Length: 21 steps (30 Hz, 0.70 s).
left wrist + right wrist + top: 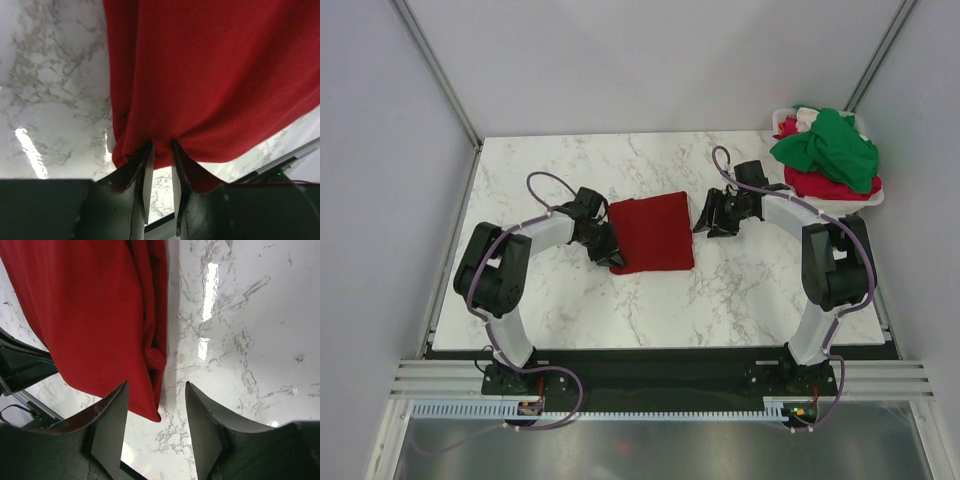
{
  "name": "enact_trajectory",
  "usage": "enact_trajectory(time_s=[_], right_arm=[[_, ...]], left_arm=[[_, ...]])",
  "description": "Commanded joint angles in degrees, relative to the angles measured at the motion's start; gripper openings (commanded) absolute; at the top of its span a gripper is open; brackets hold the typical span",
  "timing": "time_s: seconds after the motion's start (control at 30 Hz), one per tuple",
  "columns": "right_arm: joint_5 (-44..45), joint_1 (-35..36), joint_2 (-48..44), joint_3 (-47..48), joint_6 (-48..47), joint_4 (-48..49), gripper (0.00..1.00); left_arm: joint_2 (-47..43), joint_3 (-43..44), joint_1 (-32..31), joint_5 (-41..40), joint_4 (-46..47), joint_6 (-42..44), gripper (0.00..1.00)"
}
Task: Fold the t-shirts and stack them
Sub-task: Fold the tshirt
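A dark red t-shirt [652, 232] lies folded into a rectangle on the middle of the marble table [570, 170]. My left gripper [609, 254] is at its near left corner. In the left wrist view the gripper [162, 146] is closed on the puckered edge of the shirt [215, 75], with a narrow gap left between the fingers. My right gripper [709, 217] is just right of the shirt's right edge. In the right wrist view it [156, 386] is open and empty, and the shirt's corner [90, 315] lies by the left finger. A bright green t-shirt [828, 146] and a lighter red one [820, 186] are heaped at the back right.
The green and lighter red shirts sit in a white plastic basket [876, 196] at the table's back right corner. Grey walls and frame posts enclose the table on three sides. The left arm shows at the left edge of the right wrist view [22, 365].
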Motion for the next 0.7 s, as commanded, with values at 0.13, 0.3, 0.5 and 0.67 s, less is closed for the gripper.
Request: enact_trajectory(time_s=[0.13,0.3,0.5,0.67], right_arm=[[-1.1,-0.4,-0.8,0.8,-0.3,5.0,0.78],[-1.9,-0.8,2.3,4.4,-0.7,6.4,0.98],[-5.4,-1.6,12.2,9.2,1.5,11.5,0.98],[-8.3,-1.5,20.8,11.5,7.3,19.5,0.91]], left_arm=[[0.8,-6.9,0.8,-6.4,5.3,-2.0,0.27],[1.2,-7.3,0.9,-7.3,5.4,0.5,0.26],[1.8,-7.3,0.9,-6.9,5.5,2.5,0.26],[1.8,-7.3,0.9,-7.2,5.3,3.1,0.26]])
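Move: The far right corner of the folded t-shirt lies about 11 cm ahead of my right hand, 3 cm to its left and 5 cm below. From that hand the shirt's middle is some 10 cm to the left and about level, and its near right corner about 8 cm back and 2 cm left. My left hand is already down at the near left corner; from there the far right corner is roughly 19 cm ahead and 15 cm to the right. I spread my right fingers from half open to nearly full and reach about 8 cm forward, up along the shirt's right side towards its far right corner. I drift a little left, rise about 1 cm, then dip some 3 cm, the wrist rolling about 10 degrees. My left hand stays low with its fingers nearly shut at the near left corner, keeping its hold there. ##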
